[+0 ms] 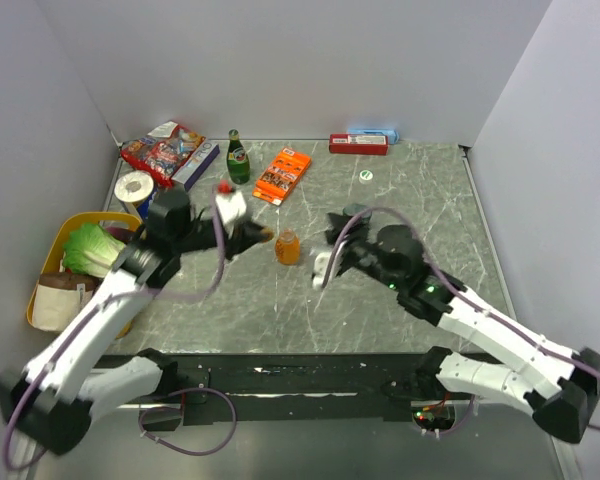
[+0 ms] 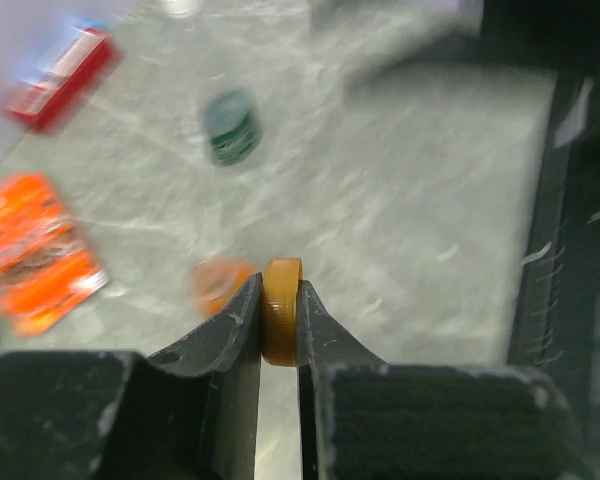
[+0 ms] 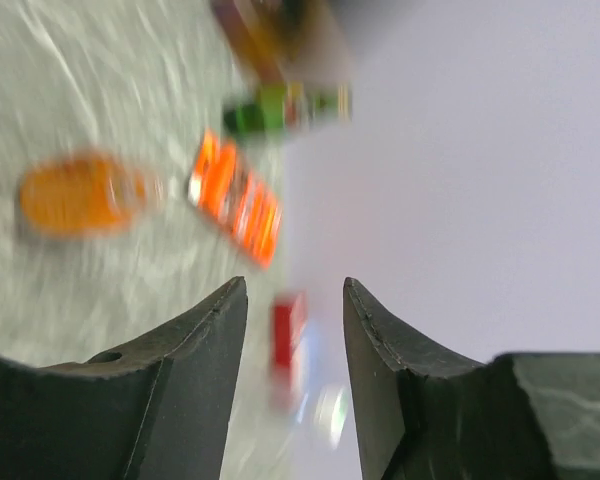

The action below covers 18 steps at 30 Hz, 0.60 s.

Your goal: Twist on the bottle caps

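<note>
My left gripper [image 1: 258, 236] [image 2: 280, 290] is shut on the orange-brown bottle cap [image 2: 282, 312] [image 1: 266, 236], held on edge between its fingertips just left of the squat orange bottle [image 1: 288, 247] [image 2: 218, 286]. The dark grey-green bottle [image 1: 355, 212] [image 2: 230, 127] stands further right, uncapped. My right gripper [image 1: 340, 228] [image 3: 295, 290] is open and empty beside it; that bottle does not show in the right wrist view. The whitish cap with a green mark [image 1: 365, 176] lies on the table behind both bottles. The orange bottle [image 3: 78, 192] shows blurred at the left of the right wrist view.
A tall green glass bottle [image 1: 238, 157], an orange packet [image 1: 282, 174] and a red box [image 1: 359, 144] lie along the back. A snack bag [image 1: 162, 148] and a tape roll [image 1: 134, 186] sit back left. A yellow basket [image 1: 50, 262] with cabbage is at the left edge.
</note>
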Available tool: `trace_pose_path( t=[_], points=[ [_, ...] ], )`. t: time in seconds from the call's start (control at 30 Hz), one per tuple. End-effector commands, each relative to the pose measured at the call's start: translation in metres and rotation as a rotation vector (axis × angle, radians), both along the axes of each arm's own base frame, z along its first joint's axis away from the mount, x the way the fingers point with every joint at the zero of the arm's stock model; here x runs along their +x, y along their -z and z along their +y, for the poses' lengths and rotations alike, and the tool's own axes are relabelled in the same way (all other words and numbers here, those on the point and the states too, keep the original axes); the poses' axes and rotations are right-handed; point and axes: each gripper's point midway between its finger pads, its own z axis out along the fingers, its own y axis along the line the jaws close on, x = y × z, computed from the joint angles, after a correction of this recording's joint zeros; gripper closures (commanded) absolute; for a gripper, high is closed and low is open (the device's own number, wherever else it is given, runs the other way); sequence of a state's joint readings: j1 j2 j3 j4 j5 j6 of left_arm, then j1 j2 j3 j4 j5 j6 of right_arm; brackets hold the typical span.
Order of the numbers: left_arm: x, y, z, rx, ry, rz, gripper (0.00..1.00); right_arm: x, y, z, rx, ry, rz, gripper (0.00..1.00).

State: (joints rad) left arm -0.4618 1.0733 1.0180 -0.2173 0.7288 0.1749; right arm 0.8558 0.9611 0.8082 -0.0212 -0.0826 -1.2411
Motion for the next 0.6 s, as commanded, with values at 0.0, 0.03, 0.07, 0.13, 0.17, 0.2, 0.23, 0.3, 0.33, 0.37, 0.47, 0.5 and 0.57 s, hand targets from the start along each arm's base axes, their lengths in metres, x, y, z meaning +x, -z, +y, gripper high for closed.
trace_pose_path(
  t=[0.0, 0.03, 0.07, 0.13, 0.17, 0.2, 0.23, 0.3, 0.33, 0.37, 0.47, 0.5, 0.57],
  points=[
    [-0.012, 0.063, 0.047, 0.294, -0.041, -0.300, 0.99, 0.021, 0.005, -0.053, 0.150, 0.279, 0.269, 0.49],
    [-0.005, 0.073, 0.055, 0.334, -0.102, -0.323, 0.99, 0.028, -0.002, -0.061, 0.201, 0.337, 0.301, 0.49],
    [-0.002, 0.087, 0.059, 0.353, -0.126, -0.365, 0.99, 0.035, 0.001, -0.064, 0.206, 0.377, 0.325, 0.49],
    [0.005, 0.102, 0.063, 0.396, -0.169, -0.415, 0.99, 0.046, -0.008, -0.073, 0.266, 0.440, 0.359, 0.49],
    [0.016, 0.121, 0.071, 0.455, -0.218, -0.449, 0.99, 0.050, -0.005, -0.074, 0.273, 0.459, 0.375, 0.49],
    [0.023, 0.127, 0.075, 0.487, -0.246, -0.474, 0.99, 0.054, -0.007, -0.078, 0.289, 0.477, 0.381, 0.49],
    [0.028, 0.133, 0.075, 0.509, -0.267, -0.496, 0.99, 0.056, -0.011, -0.078, 0.304, 0.484, 0.384, 0.49],
    [0.043, 0.152, 0.085, 0.589, -0.322, -0.527, 0.99, 0.059, -0.011, -0.080, 0.318, 0.498, 0.403, 0.50],
    [0.044, 0.164, 0.088, 0.620, -0.325, -0.520, 0.99, 0.059, -0.011, -0.079, 0.321, 0.500, 0.408, 0.50],
    [0.048, 0.176, 0.090, 0.661, -0.332, -0.514, 0.99, 0.059, -0.011, -0.080, 0.325, 0.501, 0.407, 0.50],
    [0.055, 0.191, 0.088, 0.684, -0.341, -0.521, 0.99, 0.060, -0.010, -0.081, 0.336, 0.506, 0.418, 0.50],
    [0.056, 0.192, 0.085, 0.674, -0.344, -0.531, 0.99, 0.060, -0.009, -0.082, 0.341, 0.511, 0.424, 0.50],
    [0.054, 0.205, 0.080, 0.682, -0.320, -0.499, 0.99, 0.060, -0.006, -0.081, 0.340, 0.510, 0.430, 0.50]
  ],
)
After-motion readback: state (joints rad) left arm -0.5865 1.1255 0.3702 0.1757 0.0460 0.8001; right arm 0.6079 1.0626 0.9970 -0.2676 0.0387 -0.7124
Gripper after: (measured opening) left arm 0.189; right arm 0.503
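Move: The left hand already holds the orange cap, high up; the bare table it is taken to lies about 9 cm left, 3 cm ahead and 29 cm below, with the orange jar some 5 cm ahead, 5 cm right and 24 cm down from the hand. From the empty right hand that jar is about 4 cm ahead, 10 cm left and 24 cm below, and the capped clear bottle about 15 cm ahead, 9 cm right and 19 cm below. Keeping its pinch on the orange cap, the left hand drops fast, about 23 cm, drawing some 9 cm left and ending slightly farther forward, down beside the orange jar over the bare table on its left; its fingers tip downward and swing from pointing right round to forward-right as it eases off low above the table. Meanwhile the right hand, empty and staying half open, moves level at first and then sinks slightly, about 8 cm right and 6 cm forward, away from the jar and towards the clear bottle, turning clockwise and tipping its fingers down by some 25 degrees each. ##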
